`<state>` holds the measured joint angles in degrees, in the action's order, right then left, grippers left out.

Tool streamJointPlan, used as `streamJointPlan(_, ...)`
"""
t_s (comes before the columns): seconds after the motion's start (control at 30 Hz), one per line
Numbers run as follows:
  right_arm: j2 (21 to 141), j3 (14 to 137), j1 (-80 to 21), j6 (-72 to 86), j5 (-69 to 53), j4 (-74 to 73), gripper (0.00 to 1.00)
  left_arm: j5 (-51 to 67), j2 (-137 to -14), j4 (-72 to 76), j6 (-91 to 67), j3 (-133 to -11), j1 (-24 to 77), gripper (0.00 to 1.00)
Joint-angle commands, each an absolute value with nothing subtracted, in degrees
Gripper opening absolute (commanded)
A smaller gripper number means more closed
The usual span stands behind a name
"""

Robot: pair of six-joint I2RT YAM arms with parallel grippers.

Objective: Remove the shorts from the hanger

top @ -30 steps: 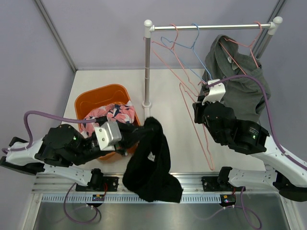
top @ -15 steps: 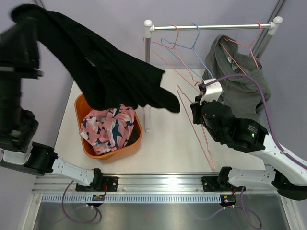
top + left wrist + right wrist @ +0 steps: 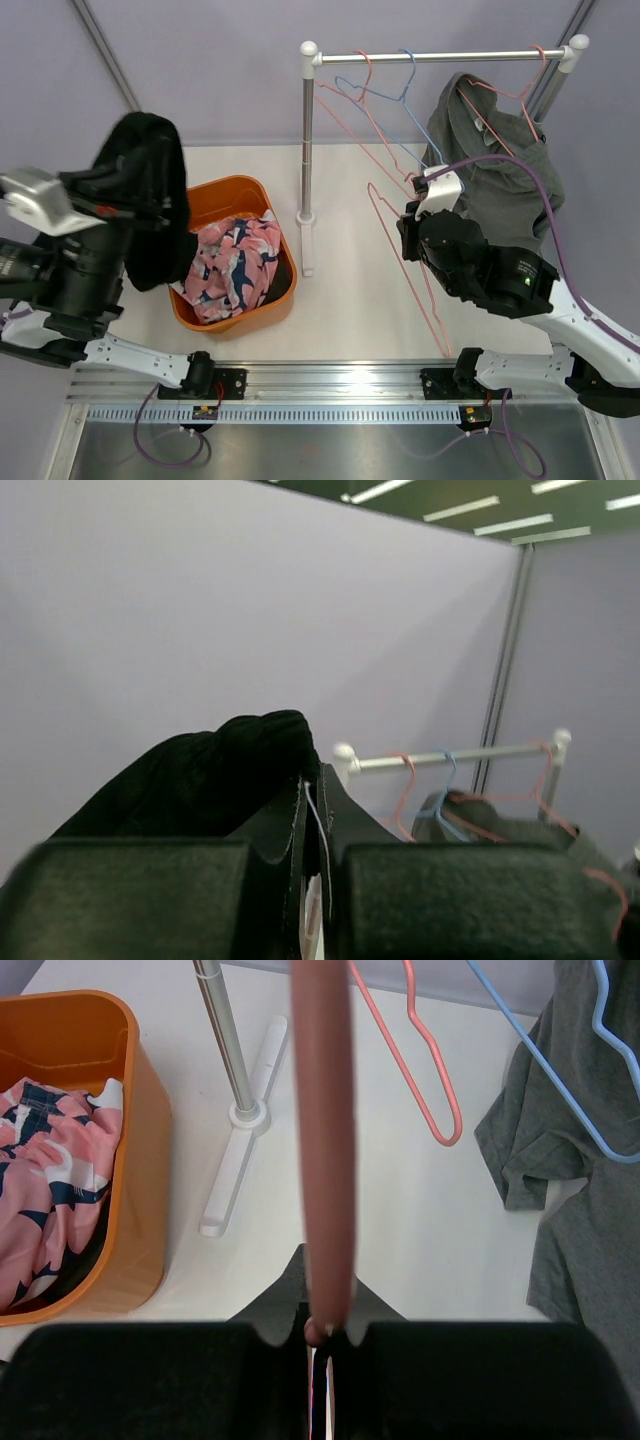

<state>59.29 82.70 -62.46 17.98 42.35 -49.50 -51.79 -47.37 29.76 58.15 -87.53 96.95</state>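
Note:
Black shorts (image 3: 152, 205) hang bunched from my raised left gripper (image 3: 318, 815), above the left rim of the orange basket (image 3: 222, 188). The jaws are shut on the black cloth (image 3: 215, 775); in the top view the cloth covers the fingers. Pink printed shorts (image 3: 232, 260) lie in the basket. Grey shorts (image 3: 495, 185) hang from a pink hanger at the right end of the rail (image 3: 440, 57). My right gripper (image 3: 322, 1335) is shut on the wire of an empty pink hanger (image 3: 322, 1130), seen from above as a long pink loop (image 3: 410, 250).
A rack post (image 3: 307, 140) with a white foot (image 3: 305, 245) stands just right of the basket. Empty pink and blue hangers (image 3: 405, 75) hang on the rail. Lilac walls close in the table on the left, back and right.
The left arm swung the black shorts from the table's front edge up and leftward; they now hang by the basket's left rim. The right arm has kept still with the hanger.

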Motion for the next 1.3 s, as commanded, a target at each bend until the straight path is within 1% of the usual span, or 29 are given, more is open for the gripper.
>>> streamJointPlan(0.0,58.4,84.4,-62.1,19.2,42.6,-49.0,0.00,-54.1,-46.2,23.9,48.6,-82.2,96.9,0.00)
streamJointPlan(0.13,58.2,84.5,-62.1,20.4,42.1,-49.9,0.00,-54.7,-47.9,16.4,45.4,-84.9,96.5,0.00)
streamJointPlan(0.2,57.9,84.4,-62.1,20.7,41.7,-50.1,0.00,-54.6,-48.9,13.2,45.0,-89.2,96.3,0.00)
streamJointPlan(0.3,57.8,84.5,-62.1,21.2,41.4,-50.4,0.00,-54.5,-50.6,14.0,48.2,-94.0,96.2,0.00)
streamJointPlan(0.4,58.1,84.8,-62.1,21.4,40.8,-50.5,0.00,-54.8,-51.3,19.4,54.0,-95.5,96.2,0.00)
streamJointPlan(0.5,58.4,85.0,-62.1,21.5,40.3,-50.7,0.00,-55.9,-49.9,26.8,60.0,-93.3,96.2,0.00)
streamJointPlan(0.57,58.9,85.1,-62.1,21.4,39.9,-50.5,0.00,-56.9,-48.3,30.4,63.1,-89.2,96.2,0.00)
streamJointPlan(0.63,59.7,85.5,-62.1,21.4,39.5,-50.5,0.00,-59.0,-47.7,31.5,65.1,-86.6,96.2,0.01)
streamJointPlan(0.73,61.1,86.7,-62.1,21.3,37.9,-50.7,0.00,-61.3,-48.7,30.7,67.6,-86.6,95.2,0.01)
streamJointPlan(0.8,61.6,87.3,-62.2,21.4,37.5,-50.7,0.00,-61.7,-50.8,26.3,67.4,-87.4,92.0,0.02)
streamJointPlan(0.83,62.1,87.7,-62.2,21.4,37.2,-51.1,0.00,-60.9,-51.8,23.8,63.1,-87.9,85.7,0.04)
streamJointPlan(0.9,62.5,88.0,-62.1,21.7,36.9,-51.2,0.00,-57.2,-56.1,4.0,50.6,-92.7,74.7,0.04)
streamJointPlan(0.93,62.6,88.0,-62.2,21.8,36.7,-51.5,0.00,-49.3,-57.6,-4.4,43.1,-95.2,68.7,0.03)
streamJointPlan(0.97,62.6,88.1,-62.1,22.1,36.6,-51.6,0.00,-44.3,-59.0,-15.3,29.7,-97.0,55.7,0.00)
streamJointPlan(1.0,62.5,88.1,-62.2,22.1,36.4,-51.7,0.00,-38.5,-59.8,-18.9,23.5,-98.2,48.9,0.00)
streamJointPlan(1.03,62.3,87.9,-62.2,22.4,36.0,-51.9,0.00,-27.4,-61.4,-21.2,18.2,-98.4,42.8,0.00)
streamJointPlan(1.07,62.1,87.6,-62.1,22.5,35.8,-52.0,0.00,-22.5,-62.5,-24.5,8.5,-98.6,30.9,0.00)
streamJointPlan(1.1,62.1,87.5,-62.2,22.5,35.9,-52.2,0.00,-17.9,-63.8,-26.2,4.0,-99.5,25.3,0.00)
streamJointPlan(1.13,62.0,87.5,-62.2,22.7,35.6,-52.8,0.00,-10.4,-65.3,-27.5,0.4,-100.1,20.7,0.00)
streamJointPlan(1.17,62.0,87.5,-62.1,22.5,35.7,-53.2,0.00,-7.3,-68.5,-30.3,-7.2,-100.7,12.8,0.00)
streamJointPlan(1.23,62.1,87.6,-62.1,22.0,36.4,-53.8,0.00,-0.5,-72.6,-33.9,-16.8,-101.3,4.3,0.00)
streamJointPlan(1.27,62.0,87.8,-62.1,21.7,36.7,-54.0,0.00,2.4,-73.5,-34.9,-19.4,-101.3,1.8,0.00)
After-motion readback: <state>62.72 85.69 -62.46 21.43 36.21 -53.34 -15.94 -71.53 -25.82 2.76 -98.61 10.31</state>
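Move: The left hand, high up with the black shorts gripped, has the orange basket some 13 cm ahead, 3 cm to its right and 57 cm below; the patterned shorts lie inside it at nearly the same place, 12 cm ahead and 4 cm right. The rack foot stands about 19 cm ahead and 19 cm right, 63 cm below the hand. From the right hand the basket lies roughly 31 cm left, 6 cm ahead, 29 cm below. Swinging right about 7 cm and dipping slightly, then back left, the left hand goes on to sweep forward some 22 cm with a drop of about 15 cm and a drift left, bringing the still-pinched black shorts over the orange basket while the wrist tips down and turns counter-clockwise, about 30 degrees each. The right hand keeps its grip on the empty pink hanger, easing about 2 cm left. ##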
